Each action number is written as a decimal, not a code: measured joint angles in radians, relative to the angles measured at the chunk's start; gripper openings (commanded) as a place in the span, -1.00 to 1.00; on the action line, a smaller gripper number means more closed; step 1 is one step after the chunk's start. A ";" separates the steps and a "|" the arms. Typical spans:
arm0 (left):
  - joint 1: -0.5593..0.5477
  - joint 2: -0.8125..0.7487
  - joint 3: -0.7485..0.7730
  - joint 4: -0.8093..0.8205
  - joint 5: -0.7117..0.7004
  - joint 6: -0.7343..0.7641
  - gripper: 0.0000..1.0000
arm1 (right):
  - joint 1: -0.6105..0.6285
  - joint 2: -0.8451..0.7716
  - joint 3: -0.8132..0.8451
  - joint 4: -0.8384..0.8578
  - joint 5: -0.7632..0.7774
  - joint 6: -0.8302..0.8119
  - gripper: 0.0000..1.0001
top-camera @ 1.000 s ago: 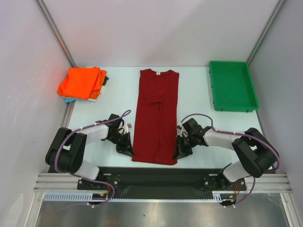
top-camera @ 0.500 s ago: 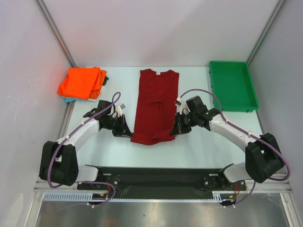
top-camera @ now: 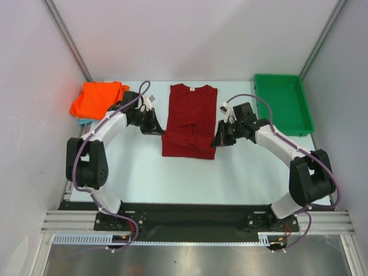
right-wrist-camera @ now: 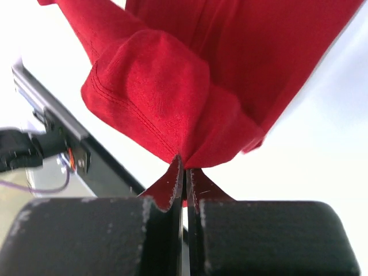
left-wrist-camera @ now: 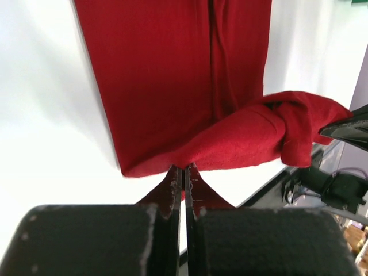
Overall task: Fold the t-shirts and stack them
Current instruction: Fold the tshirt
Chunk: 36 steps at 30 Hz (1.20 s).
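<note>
The dark red t-shirt (top-camera: 190,118) lies lengthwise mid-table, its collar toward the back wall and its bottom part lifted and doubled over toward the collar. My left gripper (top-camera: 159,130) is shut on the shirt's left hem corner (left-wrist-camera: 172,164). My right gripper (top-camera: 217,140) is shut on the right hem corner (right-wrist-camera: 190,150). Both hold the hem above the shirt's middle. The bright orange t-shirt (top-camera: 98,99) lies folded at the back left, with a teal-blue edge (top-camera: 84,121) under it.
A green plastic tray (top-camera: 283,103) stands at the back right. Grey walls close in the table on the left, back and right. The left arm (top-camera: 109,129) reaches past the orange pile; the black base rail (top-camera: 184,221) runs along the near edge.
Both grippers have carried the dark red shirt's bottom hem away from the near edge toward the collar, so the shirt now looks about two thirds as long. The orange pile and tray have not moved.
</note>
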 measured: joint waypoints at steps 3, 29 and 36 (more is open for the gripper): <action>0.000 0.106 0.115 0.006 -0.002 0.009 -0.99 | -0.039 0.085 0.065 0.039 -0.005 0.000 -1.00; 0.092 0.169 -0.042 0.010 0.027 0.025 0.29 | -0.079 0.124 -0.141 0.124 -0.018 -0.007 0.34; 0.087 0.217 -0.082 0.032 0.095 -0.010 0.32 | -0.078 0.233 -0.104 0.192 -0.029 0.037 0.32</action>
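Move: Each hand holds a hem corner some 11 cm above the table. The spot where the left hand lays its corner is about 10 cm straight ahead; the collar is 25 cm ahead and 11 cm right, the near fold's left corner 4 cm back. The right hand's spot is about 12 cm straight ahead, the collar 29 cm ahead and 8 cm left, the near fold's right corner just under it, 1 cm back. Both hands let go of the hem over the shirt's body, opening near the far end of a 12 cm or so sweep forward that sinks about 4 cm. Still open, they draw back as far again, then sink beside the near fold's corners, fingers tipping 10 to 15 degrees more downward, without closing. ##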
